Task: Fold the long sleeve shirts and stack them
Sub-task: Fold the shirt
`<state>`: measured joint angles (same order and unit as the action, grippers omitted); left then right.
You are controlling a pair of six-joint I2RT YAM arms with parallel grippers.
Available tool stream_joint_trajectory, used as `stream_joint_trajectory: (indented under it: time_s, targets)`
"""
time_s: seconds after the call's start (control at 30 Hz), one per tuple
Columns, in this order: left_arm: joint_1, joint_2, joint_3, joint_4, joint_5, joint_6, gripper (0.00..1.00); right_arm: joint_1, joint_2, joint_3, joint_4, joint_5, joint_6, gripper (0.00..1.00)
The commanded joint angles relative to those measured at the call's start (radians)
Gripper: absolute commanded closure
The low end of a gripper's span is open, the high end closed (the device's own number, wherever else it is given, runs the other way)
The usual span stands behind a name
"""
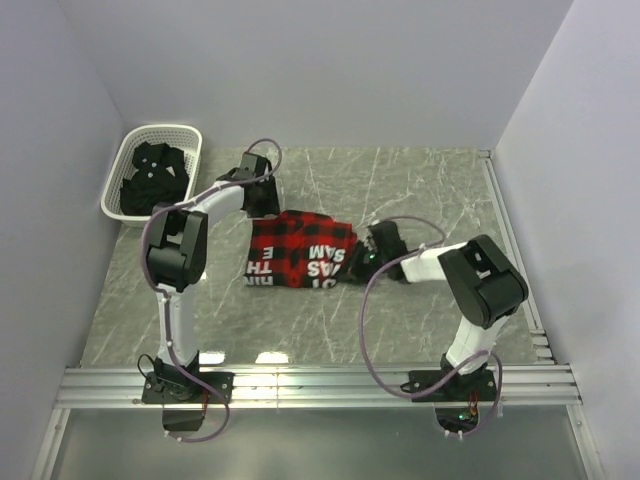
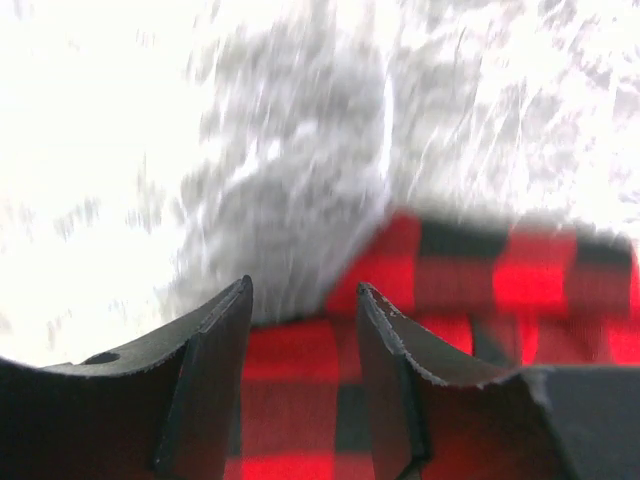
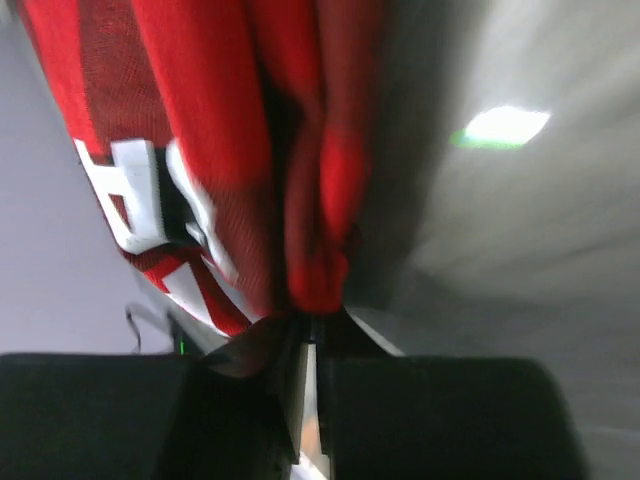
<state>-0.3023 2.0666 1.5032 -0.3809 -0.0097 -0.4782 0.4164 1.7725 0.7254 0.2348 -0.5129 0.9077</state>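
Observation:
The red-and-black flannel shirt (image 1: 300, 250) lies bunched in the middle of the marble table, with white lettering showing on its front part. My left gripper (image 1: 265, 205) hovers at its far left corner. In the left wrist view that gripper (image 2: 303, 288) stands open, checked cloth (image 2: 300, 400) showing flat between the fingers. At the shirt's right edge my right gripper (image 1: 355, 262) is shut on a fold of red cloth (image 3: 320, 200), pinched at the jaw tips (image 3: 308, 320). The black shirt (image 1: 155, 175) lies crumpled in the basket.
The white lattice basket (image 1: 165, 130) stands at the far left against the wall. Walls enclose the table on three sides. A metal rail (image 1: 510, 240) runs along the right edge, and another (image 1: 320, 385) crosses the near edge by the arm bases.

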Motion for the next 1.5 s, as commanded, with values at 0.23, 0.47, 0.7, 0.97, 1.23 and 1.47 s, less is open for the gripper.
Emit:
stream_joint_trajectory:
  time_s: [0.23, 0.47, 0.7, 0.97, 1.23, 1.47]
  targets:
    - [0.005, -0.008, 0.086, 0.043, -0.042, 0.181, 0.36, 0.142, -0.208, 0.008, -0.195, 0.195, 0.028, 0.55]
    - [-0.036, -0.322, -0.058, 0.066, -0.087, 0.142, 0.19, 0.098, -0.341, 0.039, -0.322, 0.238, -0.105, 0.57]
    - [-0.184, -0.540, -0.247, 0.050, -0.168, 0.153, 0.20, 0.088, -0.268, 0.118, -0.276, 0.166, -0.121, 0.61]
    - [-0.285, -0.736, -0.443, 0.060, -0.179, 0.106, 0.21, 0.087, -0.142, 0.069, -0.125, 0.100, -0.050, 0.66]
    - [-0.337, -0.816, -0.564, 0.086, -0.139, 0.052, 0.22, 0.090, -0.084, -0.004, -0.006, -0.035, 0.033, 0.62]
    - [-0.365, -0.843, -0.621, 0.114, -0.110, 0.010, 0.22, 0.091, -0.104, 0.002, -0.032, -0.021, 0.014, 0.58]
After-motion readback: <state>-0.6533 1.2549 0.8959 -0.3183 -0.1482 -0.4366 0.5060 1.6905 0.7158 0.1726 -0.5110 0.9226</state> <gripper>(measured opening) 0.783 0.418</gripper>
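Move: The right hand still has the shirt's near right corner pinched between its fingers, with the folded shirt's middle about 11 cm to its left, 5 cm farther out and a shade lower. The left hand, fingers half open, is low at the shirt's far edge, which lies roughly 1 cm back, 1 cm to its right and 3 cm down; the shirt's middle is some 9 cm back and 8 cm right, and the basket stands about 28 cm to its left and 9 cm farther out. The right hand opens its fingers about a third of the way while slipping back and left, comes off the corner, rises some 7 cm and then sinks again, ending a few cm back and left of its start with its parted fingers on either side of the shirt's right edge. The left hand slides a little farther forward, spreads its fingers and lifts steeply off the far edge, then sweeps back about 18 cm over the shirt with a slight drift to the right while its fingers tip up towards forward, and sinks partway to hover open above the near part. ##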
